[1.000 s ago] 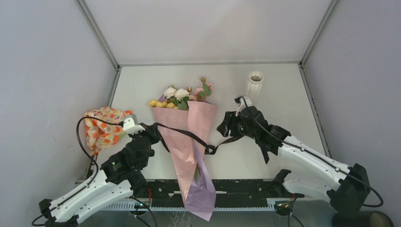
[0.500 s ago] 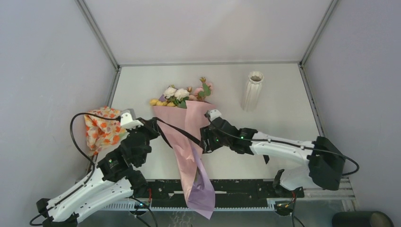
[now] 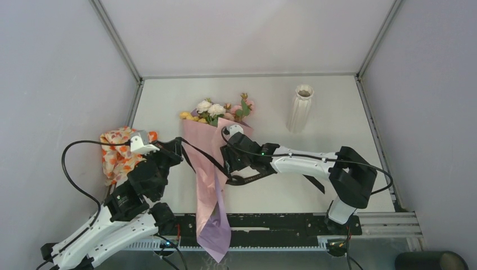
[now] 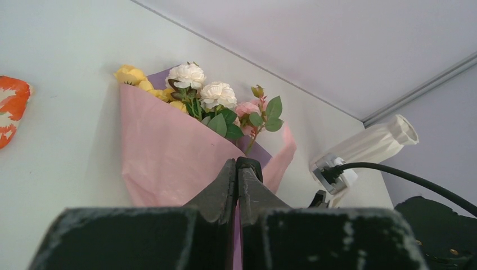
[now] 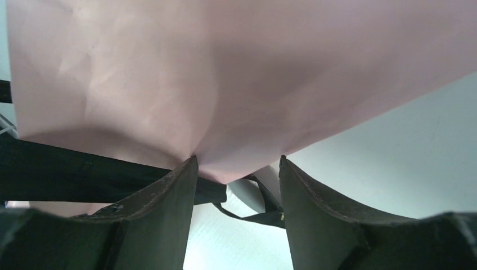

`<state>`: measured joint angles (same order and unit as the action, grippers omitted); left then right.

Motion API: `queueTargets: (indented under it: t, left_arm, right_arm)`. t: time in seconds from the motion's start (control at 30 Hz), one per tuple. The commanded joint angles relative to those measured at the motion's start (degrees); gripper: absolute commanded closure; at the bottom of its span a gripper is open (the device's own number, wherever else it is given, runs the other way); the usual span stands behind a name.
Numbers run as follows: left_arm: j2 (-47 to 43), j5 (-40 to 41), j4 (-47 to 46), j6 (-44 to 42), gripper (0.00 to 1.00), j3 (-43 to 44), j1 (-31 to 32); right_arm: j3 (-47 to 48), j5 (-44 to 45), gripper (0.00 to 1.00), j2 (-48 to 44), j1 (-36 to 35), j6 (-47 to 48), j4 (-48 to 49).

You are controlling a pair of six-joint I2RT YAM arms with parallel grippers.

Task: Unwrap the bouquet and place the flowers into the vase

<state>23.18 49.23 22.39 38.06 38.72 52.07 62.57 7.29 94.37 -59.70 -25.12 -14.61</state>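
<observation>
The bouquet [image 3: 209,160], a pink and lilac paper cone, lies lengthwise on the table with the flowers [image 3: 216,109] at its far end. They are cream, pink and yellow in the left wrist view [image 4: 202,95]. A black ribbon [image 3: 202,160] crosses the cone and trails off in a loop at the right. My left gripper [image 3: 176,148] is shut on the ribbon's left end [image 4: 251,167]. My right gripper [image 5: 236,162] stands open at the pink paper's [image 5: 225,73] right edge, with the ribbon's loop [image 5: 264,216] below it. The white ribbed vase [image 3: 301,107] stands upright at the back right.
An orange floral cloth [image 3: 117,153] lies bunched against the left wall beside my left arm. The bouquet's lilac tail [image 3: 215,239] hangs over the near edge between the arm bases. Grey walls enclose the table on three sides.
My right arm has swung left from near the vase to the bouquet's right edge. My left gripper has drawn the ribbon upwards. The bouquet has shifted left, its tail most.
</observation>
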Motion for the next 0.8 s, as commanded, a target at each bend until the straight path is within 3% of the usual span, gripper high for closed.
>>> queueTargets:
  t: [0.0,0.47,0.77]
  left_arm:
    - [-1.3,0.1,0.1,-0.7,0.94,2.5,-0.4]
    - [2.9,1.1,-0.5,-2.1,0.94,2.3,-0.5]
    - [3.4,-0.1,-0.8,-1.9,0.94,2.5,-0.5]
  right_arm:
    - [3.2,-0.5,0.37,0.8,-0.3,0.9,0.7]
    - [2.6,8.8,0.36,-5.0,-12.5,-1.7,-3.0]
    - [3.2,9.2,0.36,-2.0,-13.2,-1.9,-2.0]
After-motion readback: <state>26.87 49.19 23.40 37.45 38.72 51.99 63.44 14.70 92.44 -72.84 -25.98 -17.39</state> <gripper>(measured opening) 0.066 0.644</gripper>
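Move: Just below the open right hand, roughly 4 cm back, 2 cm to its right and 7 cm down, lies the black ribbon's knot, at the edge of the pink wrapper. The wrapper's body is about 3 cm back and 3 cm left at the same depth; the flower heads are some 23 cm ahead and 3 cm left, 5 cm lower. From the left hand, holding the ribbon's other end high, the knot is about 17 cm right, 4 cm back and 25 cm below. Sweeping back across the wrapper, away from the flowers and towards its stem end, the right hand travels about 7 cm and drifts some 3 cm left, rising slightly before it eases. Its fingers stay open, close in beside the ribbon strand that climbs to the left hand, and it turns a little counter-clockwise. The left hand keeps its pinch on the ribbon, sinking some 1.5 cm. ##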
